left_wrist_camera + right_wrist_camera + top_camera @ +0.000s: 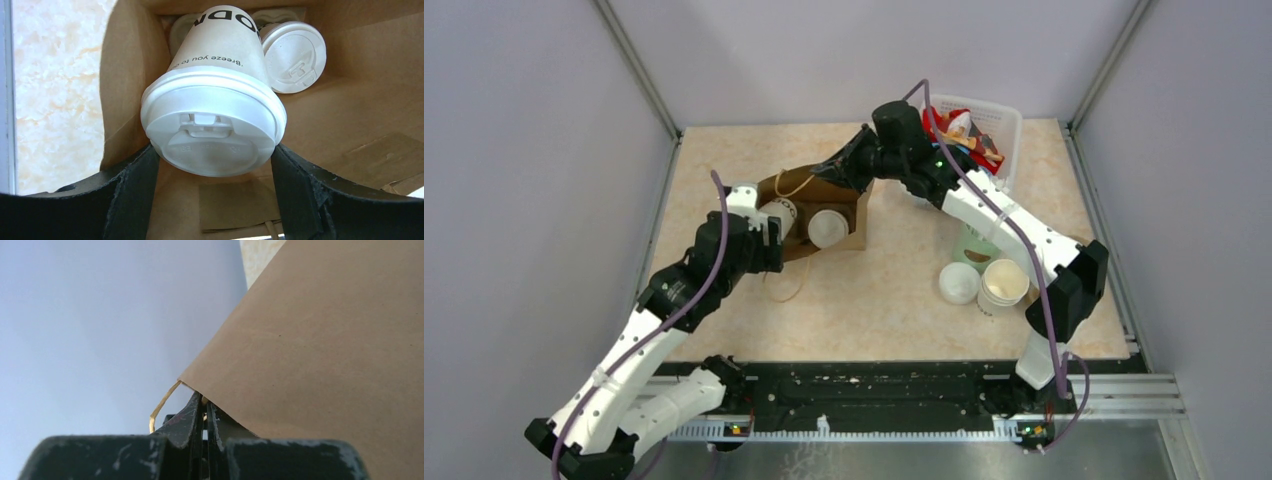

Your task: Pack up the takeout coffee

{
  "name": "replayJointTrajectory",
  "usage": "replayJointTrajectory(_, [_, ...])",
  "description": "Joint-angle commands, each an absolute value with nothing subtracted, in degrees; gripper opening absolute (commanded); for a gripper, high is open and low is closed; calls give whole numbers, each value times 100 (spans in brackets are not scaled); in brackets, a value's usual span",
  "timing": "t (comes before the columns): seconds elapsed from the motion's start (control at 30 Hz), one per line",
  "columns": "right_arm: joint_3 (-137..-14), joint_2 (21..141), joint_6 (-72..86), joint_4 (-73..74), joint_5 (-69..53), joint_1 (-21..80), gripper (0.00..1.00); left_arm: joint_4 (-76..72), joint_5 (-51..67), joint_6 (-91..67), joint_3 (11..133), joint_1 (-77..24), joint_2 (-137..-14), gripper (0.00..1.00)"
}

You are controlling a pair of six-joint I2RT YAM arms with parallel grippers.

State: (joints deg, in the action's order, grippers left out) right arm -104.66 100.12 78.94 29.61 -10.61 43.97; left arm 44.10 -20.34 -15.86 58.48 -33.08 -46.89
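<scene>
The takeout coffee [220, 45], a white lidded cup with black lettering, lies tilted inside the brown paper bag [370, 100], its lid [212, 120] facing the left wrist camera. My left gripper [215, 170] holds it, one finger against each side of the lid. In the top view this gripper [769, 232] sits at the bag's left mouth with the cup [780, 213]. A second lidded cup [295, 57] rests deeper in the bag [844, 195]. My right gripper [204, 407] is shut on the bag's rim [325, 340] beside its handle [162, 407], holding the far side up [829, 170].
A stack of lidless white cups [1004, 285] and a loose white lid [959, 283] stand at the right, near the right arm. A white basket [999, 125] with coloured packets sits at the back right. The bag's other handle [786, 290] trails on the table.
</scene>
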Motion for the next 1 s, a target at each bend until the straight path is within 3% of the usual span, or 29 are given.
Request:
replayJointTrajectory(0.0, [-10388,9788,8768,2685,-1915,4211,0,4148,-2133,-1327,5853,-3288,-4772,25])
replayJointTrajectory(0.3, [-9653,9495,9067,2129,-2826,4101,0,3984,-2650,-1667,6170,-3287,-5653,26])
replayJointTrajectory(0.57, [-9803,9483,8433,2395,-2927,4025,1,3777,-2879,-1668,6475,-3282,-6051,25])
replayJointTrajectory(0.83, [-11185,9605,6099,3958,-3133,3826,51,3815,-2896,-1749,6496,-3278,-6083,24])
replayJointTrajectory(0.97, [-12192,9588,4447,5370,-2631,3776,73,3866,-2849,-1807,6457,-3278,-6097,24])
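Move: The open carrier slot in the bag, where my left hand's cup is going, lies about 14 cm ahead, almost in line, 17 cm lower. The standing cup is some 12 cm ahead of that hand, 10 cm right, 17 cm down; the bag handle 13 cm ahead, 9 cm right, 5 cm up. That handle sits right at my right fingertips, with the slot about 8 cm to their left and the standing cup just underneath, both roughly 22 cm down. My left hand keeps its grip on the lidded cup and carries it about 5 cm forward into the bag towards the slot, dipping some 3 cm, then easing half back up, with a slight roll. My right hand, still pinching the handle at the far rim, brings it about 3 cm back, then opens and backs away upward and to the right, swinging counter-clockwise. ##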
